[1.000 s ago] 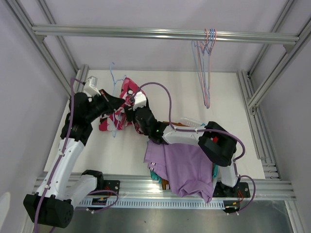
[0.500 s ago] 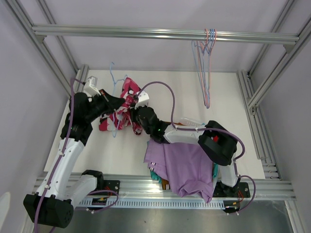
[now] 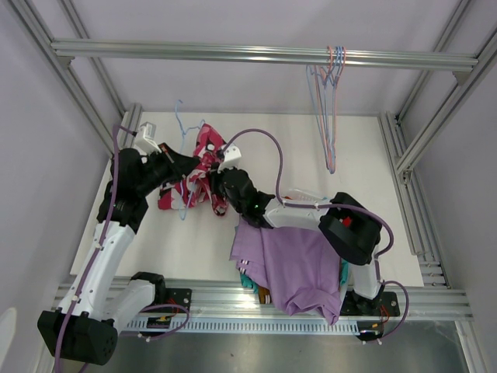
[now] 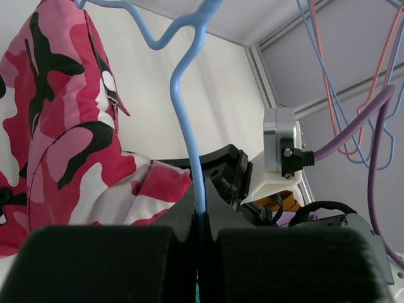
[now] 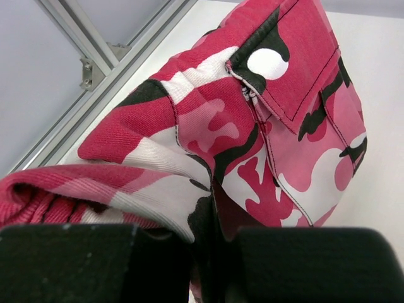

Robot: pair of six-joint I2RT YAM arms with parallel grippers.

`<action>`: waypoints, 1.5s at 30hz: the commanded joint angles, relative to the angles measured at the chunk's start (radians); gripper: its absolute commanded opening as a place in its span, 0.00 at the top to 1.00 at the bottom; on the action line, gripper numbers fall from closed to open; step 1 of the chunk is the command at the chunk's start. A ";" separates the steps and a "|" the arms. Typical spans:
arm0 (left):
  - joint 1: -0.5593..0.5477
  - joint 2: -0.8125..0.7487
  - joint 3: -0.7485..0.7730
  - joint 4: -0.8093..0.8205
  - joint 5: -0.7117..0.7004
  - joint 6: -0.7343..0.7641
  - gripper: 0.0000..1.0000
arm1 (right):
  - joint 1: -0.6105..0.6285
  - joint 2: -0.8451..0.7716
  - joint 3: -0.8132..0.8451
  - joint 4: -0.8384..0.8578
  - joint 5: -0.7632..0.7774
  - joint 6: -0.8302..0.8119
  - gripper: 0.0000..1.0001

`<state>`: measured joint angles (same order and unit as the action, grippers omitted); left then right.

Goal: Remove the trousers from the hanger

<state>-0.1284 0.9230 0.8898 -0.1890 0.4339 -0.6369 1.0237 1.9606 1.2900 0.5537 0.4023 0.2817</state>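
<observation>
The pink-white-black camouflage trousers (image 3: 203,167) hang above the white table (image 3: 194,233) at the back left, still on a light-blue wire hanger (image 3: 183,128). My left gripper (image 3: 186,165) is shut on the hanger's wire (image 4: 192,164); the cloth (image 4: 63,145) hangs to its left in the left wrist view. My right gripper (image 3: 215,180) is shut on a fold of the camouflage trousers (image 5: 208,164), which fill the right wrist view. A lilac garment (image 3: 299,264) tops a pile at the near edge, under the right arm.
Several empty pink and blue hangers (image 3: 329,109) hang from the metal rail (image 3: 233,53) at the back right. Metal frame posts (image 3: 435,132) stand at both sides. Teal and brown cloth (image 3: 252,284) peeks from under the lilac pile.
My right gripper has closed on a fold of the camouflage trousers. The left arm and hanger have stayed put.
</observation>
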 commanded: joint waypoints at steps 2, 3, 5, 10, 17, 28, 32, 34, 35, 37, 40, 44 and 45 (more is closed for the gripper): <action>0.010 -0.015 0.005 0.083 0.019 0.013 0.99 | -0.011 -0.106 0.037 0.017 0.039 0.010 1.00; 0.010 -0.013 0.003 0.089 0.028 0.006 1.00 | -0.011 -0.114 0.045 -0.007 0.043 0.004 1.00; 0.010 -0.012 0.005 0.092 0.031 0.002 1.00 | -0.008 -0.143 0.074 -0.034 0.055 -0.016 1.00; 0.010 -0.010 0.000 0.088 0.020 0.002 0.99 | -0.007 -0.198 0.124 -0.104 0.078 -0.041 1.00; 0.009 -0.003 0.001 0.074 -0.010 0.005 1.00 | 0.001 -0.267 0.195 -0.173 0.089 -0.075 1.00; 0.009 0.011 0.000 0.072 -0.015 0.006 0.99 | 0.035 -0.402 0.308 -0.308 0.158 -0.213 1.00; 0.009 0.020 0.000 0.071 -0.018 0.008 0.99 | 0.042 -0.434 0.388 -0.373 0.178 -0.249 1.00; 0.009 0.022 0.000 0.069 -0.021 0.011 1.00 | 0.052 -0.456 0.431 -0.402 0.185 -0.274 1.00; 0.009 0.025 -0.002 0.069 -0.021 0.011 0.99 | 0.055 -0.462 0.446 -0.414 0.194 -0.277 1.00; 0.009 0.025 0.000 0.069 -0.026 0.014 1.00 | 0.062 -0.483 0.489 -0.446 0.202 -0.307 1.00; 0.009 0.030 0.000 0.068 -0.027 0.017 1.00 | 0.072 -0.508 0.515 -0.472 0.219 -0.348 1.00; 0.007 0.030 0.000 0.068 -0.029 0.022 1.00 | 0.084 -0.545 0.572 -0.528 0.234 -0.374 1.00; 0.007 0.030 0.001 0.068 -0.030 0.025 0.99 | 0.093 -0.560 0.595 -0.537 0.239 -0.380 1.00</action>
<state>-0.1284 0.9520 0.8890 -0.1650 0.4210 -0.6357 1.1004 1.4925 1.7721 -0.0628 0.6144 -0.0467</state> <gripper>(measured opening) 0.010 0.136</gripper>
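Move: The right hand already has the red camouflage trousers pinched. The blue hanger they come off centres about 8 cm to its left, 4 cm ahead and 5 cm above. The left fingers grip that hanger, whose middle is roughly 4 cm left of them, 1 cm ahead and 3 cm below. The purple trousers on the basket pile lie some 24 cm right of the right hand, 26 cm back and 12 cm below. Upward and increasingly to the right, the right hand hauls the pinched camouflage trousers away from the left gripper, rising about 30 cm while shifting some 12 cm right, its fingers tipping up nearly 20 degrees and keeping their grip. The left hand stays practically in place, still pinching the blue hanger against the pull. ##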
